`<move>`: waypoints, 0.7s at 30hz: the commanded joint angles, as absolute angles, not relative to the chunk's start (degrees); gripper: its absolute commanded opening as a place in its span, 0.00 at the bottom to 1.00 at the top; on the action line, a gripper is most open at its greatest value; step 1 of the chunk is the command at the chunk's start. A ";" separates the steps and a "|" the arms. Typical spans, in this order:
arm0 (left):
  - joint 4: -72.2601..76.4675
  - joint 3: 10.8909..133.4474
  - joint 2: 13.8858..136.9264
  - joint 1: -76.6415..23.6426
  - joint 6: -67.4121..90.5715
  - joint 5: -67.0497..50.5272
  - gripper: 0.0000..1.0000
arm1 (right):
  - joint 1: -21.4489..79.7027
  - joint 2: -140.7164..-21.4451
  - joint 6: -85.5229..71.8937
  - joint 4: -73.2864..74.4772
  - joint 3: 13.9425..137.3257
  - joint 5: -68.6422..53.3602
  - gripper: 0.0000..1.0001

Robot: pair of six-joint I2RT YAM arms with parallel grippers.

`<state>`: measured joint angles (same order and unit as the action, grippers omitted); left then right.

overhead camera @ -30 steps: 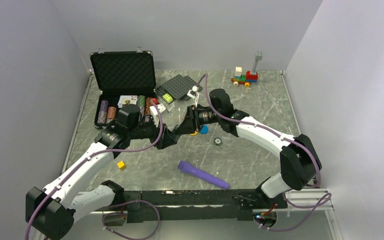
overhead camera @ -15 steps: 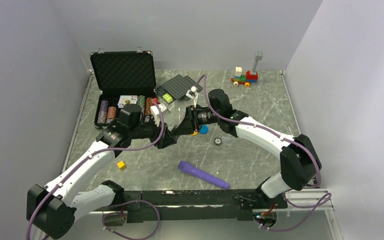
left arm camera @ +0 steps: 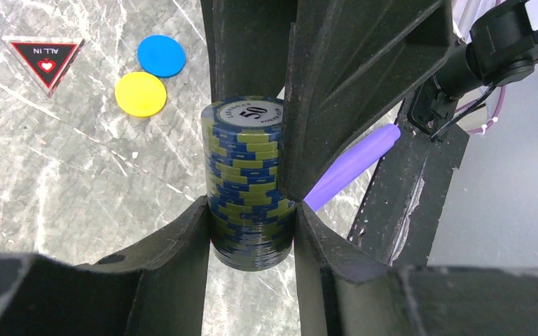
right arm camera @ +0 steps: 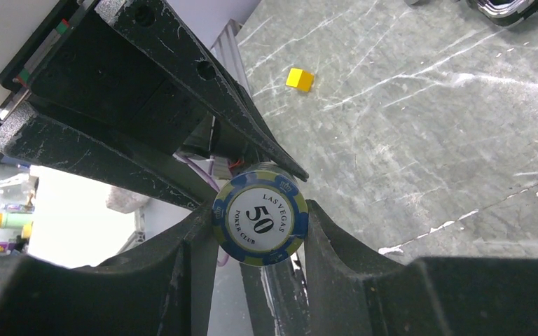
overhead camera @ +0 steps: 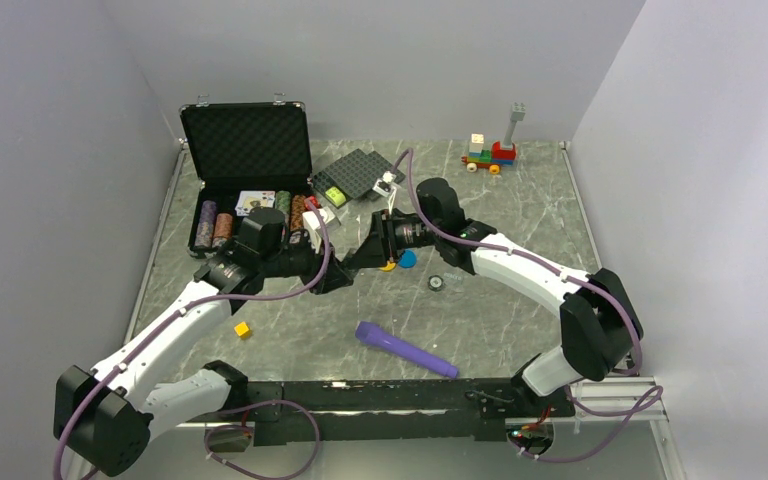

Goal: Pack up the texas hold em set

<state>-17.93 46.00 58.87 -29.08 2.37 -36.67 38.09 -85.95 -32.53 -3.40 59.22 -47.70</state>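
A blue-and-yellow striped chip stack (left arm camera: 246, 182) hangs above the table between both grippers. My left gripper (left arm camera: 251, 210) is shut on its lower part, both fingers touching its sides. My right gripper (right arm camera: 260, 210) is shut on the same chip stack (right arm camera: 259, 218), whose "50" face looks into the right wrist view. In the top view the two grippers meet tip to tip, left gripper (overhead camera: 335, 272), right gripper (overhead camera: 360, 262). The black case (overhead camera: 245, 140) stands open at the back left with chip stacks (overhead camera: 212, 225) and cards (overhead camera: 257, 202). A blue disc (left arm camera: 161, 56), yellow disc (left arm camera: 140, 94) and black-and-red triangle (left arm camera: 45, 52) lie on the table.
A purple cylinder (overhead camera: 405, 349) lies near the front. A small yellow cube (overhead camera: 243, 329) sits front left. Dark studded plates (overhead camera: 355, 175) rest beside the case. A brick toy train (overhead camera: 488, 152) stands at the back right, and a small round object (overhead camera: 436, 283) lies mid-table.
My left gripper's fingers have closed onto the chip stack that the right gripper holds. Both arms have stayed almost in place.
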 commanded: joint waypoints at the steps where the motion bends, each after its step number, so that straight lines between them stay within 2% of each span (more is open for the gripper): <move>1: -17.34 47.40 58.40 -29.27 1.32 -36.74 0.00 | 38.37 -83.32 -31.93 -8.04 60.93 -47.34 0.25; 6: -16.61 46.88 57.39 -29.27 1.04 -36.09 0.00 | 38.13 -82.00 -31.31 -8.45 59.99 -45.18 0.78; 8: -16.46 46.72 57.10 -29.22 1.05 -35.80 0.00 | 37.65 -81.51 -30.98 -8.61 59.71 -44.28 0.92; 9: -16.41 46.63 56.98 -29.22 1.05 -35.13 0.00 | 37.32 -81.23 -30.93 -8.87 59.45 -43.72 0.96; 11: -17.53 47.06 57.12 -29.25 0.71 -32.03 0.00 | 35.87 -80.28 -31.34 -9.69 58.61 -42.17 0.99; 15: -19.27 48.36 57.96 -27.75 -1.84 -24.21 0.00 | 32.90 -76.99 -31.35 -9.97 57.71 -33.96 1.00; 21: -19.86 54.07 63.59 -16.86 -0.51 -22.95 0.00 | 32.52 -71.93 -26.74 -6.35 61.56 -18.35 1.00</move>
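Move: Off beyond the left hand, which shares its grip on the blue-yellow chip stack with the right, the open case's middle lies about 20 cm ahead, 25 cm left and 18 cm down. The yellow disc is some 12 cm ahead and 8 cm right of that hand; the ALL IN triangle, 20 cm ahead and 6 cm right, both about 20 cm down. The right hand has the stack's middle about 2 cm left, 1 cm back and 1 cm below its finger pads. Opening wide, the right fingers let go of the chip stack, and that hand pulls away some 7 cm forward, 5 cm right and nearly as much up, swinging clockwise. The left hand keeps its pinch and, slow at first, carries the stack about 4 cm each left and forward and a little down towards the case, turning some 15 degrees counter-clockwise as its fingers dip. ##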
